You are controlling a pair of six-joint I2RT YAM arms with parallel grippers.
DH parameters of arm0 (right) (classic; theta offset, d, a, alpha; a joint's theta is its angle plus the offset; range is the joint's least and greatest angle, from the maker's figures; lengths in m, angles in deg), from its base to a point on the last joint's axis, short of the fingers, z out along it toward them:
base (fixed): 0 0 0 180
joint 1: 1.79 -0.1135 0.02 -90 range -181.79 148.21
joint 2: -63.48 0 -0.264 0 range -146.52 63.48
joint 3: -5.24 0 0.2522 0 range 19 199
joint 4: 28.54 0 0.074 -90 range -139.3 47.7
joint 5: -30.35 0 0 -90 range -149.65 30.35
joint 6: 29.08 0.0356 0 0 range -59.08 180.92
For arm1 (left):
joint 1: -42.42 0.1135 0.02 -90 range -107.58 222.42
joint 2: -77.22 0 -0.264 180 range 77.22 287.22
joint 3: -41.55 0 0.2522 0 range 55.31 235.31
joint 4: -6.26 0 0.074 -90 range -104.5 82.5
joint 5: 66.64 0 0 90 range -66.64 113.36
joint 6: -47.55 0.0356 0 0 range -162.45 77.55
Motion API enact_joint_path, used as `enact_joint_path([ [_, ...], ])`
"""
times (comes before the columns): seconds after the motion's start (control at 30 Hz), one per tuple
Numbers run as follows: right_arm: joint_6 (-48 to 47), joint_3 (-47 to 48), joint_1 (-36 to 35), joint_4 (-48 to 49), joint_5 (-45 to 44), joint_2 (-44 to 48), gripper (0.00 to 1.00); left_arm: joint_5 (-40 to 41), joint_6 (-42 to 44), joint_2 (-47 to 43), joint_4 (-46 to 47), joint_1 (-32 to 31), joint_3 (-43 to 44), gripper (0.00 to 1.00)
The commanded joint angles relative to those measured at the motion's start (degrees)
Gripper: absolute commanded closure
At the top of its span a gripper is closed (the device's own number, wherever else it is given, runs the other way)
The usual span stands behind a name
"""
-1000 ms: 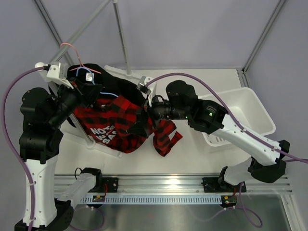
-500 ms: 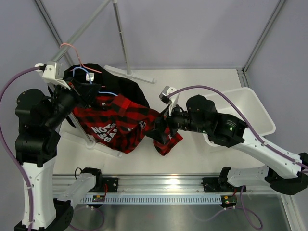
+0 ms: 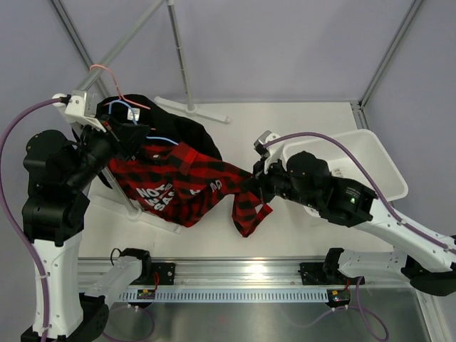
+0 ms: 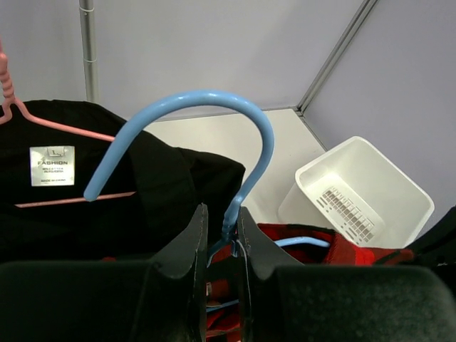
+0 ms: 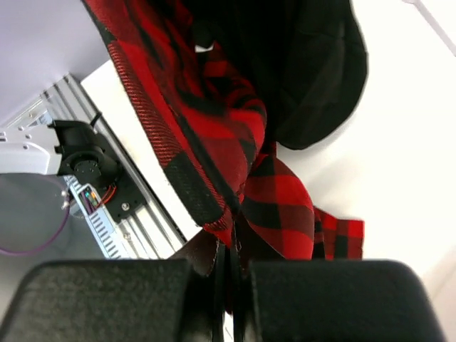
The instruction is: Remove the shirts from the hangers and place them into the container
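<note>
My left gripper (image 4: 221,229) (image 3: 122,134) is shut on the neck of the light blue hanger (image 4: 206,98), whose hook curves up above the jaws. The red-and-black plaid shirt (image 3: 178,182) (image 5: 214,135) hangs from that hanger and stretches right, its edge pinched in my shut right gripper (image 5: 229,251) (image 3: 251,188). One sleeve droops onto the table. The black shirt (image 4: 107,192) (image 3: 182,128) with a white neck label hangs behind on the pink hanger (image 4: 43,121). The white container (image 3: 356,160) (image 4: 385,178) sits at the right, holding nothing that I can see.
A grey rack pole (image 3: 182,57) rises at the back with its white foot (image 3: 192,110) on the table. Frame posts (image 3: 388,53) stand at the corners. The aluminium rail (image 3: 249,274) with the arm bases runs along the near edge.
My right gripper went from open to shut on the plaid shirt's edge after moving to the right. The left gripper keeps hold of the blue hanger.
</note>
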Motion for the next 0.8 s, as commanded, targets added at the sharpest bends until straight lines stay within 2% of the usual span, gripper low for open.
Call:
enact_joint_path([
  [0.0, 2.37, -0.75, -0.39, -2.4, -7.06, 5.01, 1.0, 2.25, 0.29, -0.2, 1.96, 0.17, 2.9, 1.0],
  [0.1, 6.32, -0.75, -0.3, -5.39, -14.0, 7.56, 1.0, 4.79, 0.64, -0.46, 2.91, 0.17, 2.46, 1.0],
  [0.2, 12.45, -3.11, -0.39, -8.29, -23.49, 13.97, 1.0, 8.31, 0.64, -1.34, 5.54, 0.17, 0.88, 1.0],
  [0.37, 20.82, -9.18, -0.39, -11.28, -32.01, 29.78, 1.0, 12.79, -1.29, -2.58, 11.53, 0.17, -0.89, 1.0],
  [0.43, 23.29, -12.52, -0.39, -10.94, -32.3, 36.18, 1.0, 12.19, -3.39, -1.7, 11.71, 0.17, 0.96, 1.0],
  [0.53, 24.78, -14.46, -0.39, -12.07, -31.33, 39.65, 1.0, 8.94, -6.38, -0.29, 11.97, 0.17, 2.63, 1.0],
  [0.67, 25.75, -14.2, -0.3, -14.19, -29.15, 36.76, 1.0, 6.91, -10.69, -0.9, 12.94, 0.17, 1.93, 1.0],
  [0.77, 24.53, -17.71, -0.39, -8.05, -24.14, 34.56, 1.0, 3.86, -14.64, -1.52, 14.52, 0.17, 1.84, 1.0],
])
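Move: Roughly 30 cm to the right of the right hand and 12 ahead lies the container, some 27 below; the left hand has it about 54 to the right and 6 ahead. Still hung on the blue hanger, the red checked shirt's body lies about 22 cm left of the right hand, 2 ahead and 8 lower. The black shirt is some 11 cm ahead of the left hand, 2 to its right and 15 below. Keeping its shut pinch on the red shirt beside the sleeve, the right hand hauls the cloth about 15 cm to the right, towards the container, easing back some 3 cm, swinging clockwise and rolling left side up by 20-odd degrees each. The left hand keeps hold of the blue hanger's hook, at first still, then is drawn about 3 cm right and slightly back and up, rolling its left side down. ##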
